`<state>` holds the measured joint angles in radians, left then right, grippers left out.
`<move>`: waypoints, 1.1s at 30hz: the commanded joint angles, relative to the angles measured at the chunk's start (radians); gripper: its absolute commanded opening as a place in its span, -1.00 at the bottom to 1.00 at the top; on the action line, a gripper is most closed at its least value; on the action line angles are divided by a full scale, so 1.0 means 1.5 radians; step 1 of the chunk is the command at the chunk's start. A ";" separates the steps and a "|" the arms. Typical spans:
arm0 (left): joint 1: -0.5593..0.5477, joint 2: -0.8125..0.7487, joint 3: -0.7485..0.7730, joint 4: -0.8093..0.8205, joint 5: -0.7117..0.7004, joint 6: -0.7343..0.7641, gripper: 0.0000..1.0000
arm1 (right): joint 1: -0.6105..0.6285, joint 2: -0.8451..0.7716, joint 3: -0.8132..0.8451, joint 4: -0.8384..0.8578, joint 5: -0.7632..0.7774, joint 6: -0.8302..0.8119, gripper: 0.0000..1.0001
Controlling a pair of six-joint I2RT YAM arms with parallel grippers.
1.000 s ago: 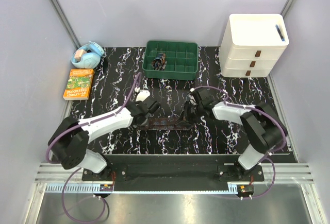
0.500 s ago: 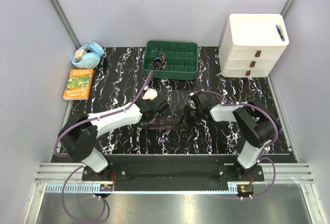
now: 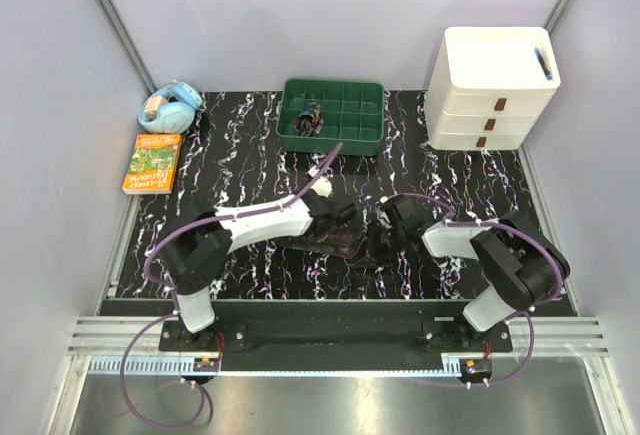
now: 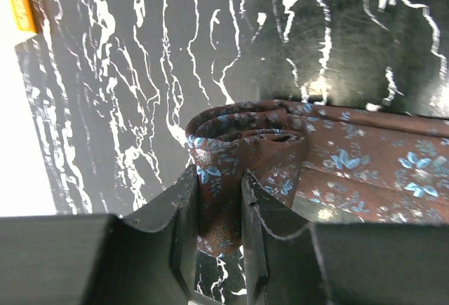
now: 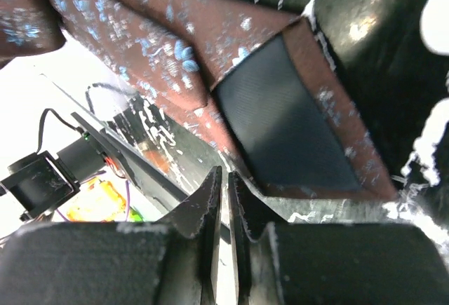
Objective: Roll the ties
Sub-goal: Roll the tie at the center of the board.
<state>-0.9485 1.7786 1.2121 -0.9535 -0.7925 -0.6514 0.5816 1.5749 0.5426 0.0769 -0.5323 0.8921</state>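
A dark brown tie [image 3: 335, 245] with a fine blue-and-red pattern lies on the black marbled mat between my two grippers. Its left end is wound into a loose roll [image 4: 245, 131]. My left gripper [image 4: 221, 182] is shut on that roll, and the flat rest of the cloth [image 4: 379, 172] runs off to the right. In the top view the left gripper [image 3: 345, 220] sits over the tie's left part. The right gripper [image 3: 383, 242] is at the tie's pointed end [image 5: 161, 45], where the dark lining [image 5: 287, 130] faces up. Its jaws [image 5: 226, 177] stand almost together on the cloth's edge.
A green compartment tray [image 3: 330, 143] stands at the back, with another rolled tie [image 3: 310, 117] in one cell. White stacked drawers [image 3: 492, 85] fill the back right. An orange book [image 3: 153, 162] and a blue round object [image 3: 168, 107] lie at the far left.
The left gripper has travelled to the right along the tie with the roll, so less of the tie lies flat. The right gripper has shifted slightly right and nearer with the pointed end.
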 commanded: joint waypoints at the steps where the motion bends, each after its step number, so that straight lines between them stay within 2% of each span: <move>1: -0.035 0.041 0.052 -0.052 -0.070 -0.026 -0.61 | 0.005 -0.055 0.011 -0.034 0.013 -0.003 -0.72; 13: -0.082 0.156 0.131 -0.095 -0.084 -0.049 -0.62 | -0.035 -0.305 0.045 -0.307 0.117 -0.058 -0.63; 20: -0.089 0.200 0.176 -0.104 -0.069 -0.053 -0.60 | -0.035 -0.379 0.047 -0.335 0.111 -0.041 -0.63; 33: -0.100 0.259 0.233 -0.104 -0.018 -0.073 -0.47 | -0.036 -0.430 0.076 -0.373 0.116 -0.035 -0.63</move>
<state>-1.0901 2.1345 1.5154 -1.1545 -0.8959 -0.7082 0.5308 0.9520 0.6033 -0.4736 -0.3771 0.8337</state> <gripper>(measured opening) 0.274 0.186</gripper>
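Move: The tie's rolled-up end is already pinched in the left hand, with the flat part running off to the right. Its loose tip lies about 25 cm right of that hand, 4 cm nearer the base and 6 cm below. From the nearly shut right fingers, low by the tie's back edge, the tip is roughly 6 cm right and 3 ahead, the roll about 20 left and 3 ahead. The green tray's middle stands some 27 cm ahead of the left hand, 10 right. The tie's roll, still pinched by the left fingers, is carried about 5 cm to the right towards the loose tip, sinking 2 to 3 cm late on as the hand rolls some 15 degrees, its left side rising. The right hand, fingers nearly shut, rises about 10 cm from beside the tie's back edge and draws off 5 cm to its right, holding nothing. ##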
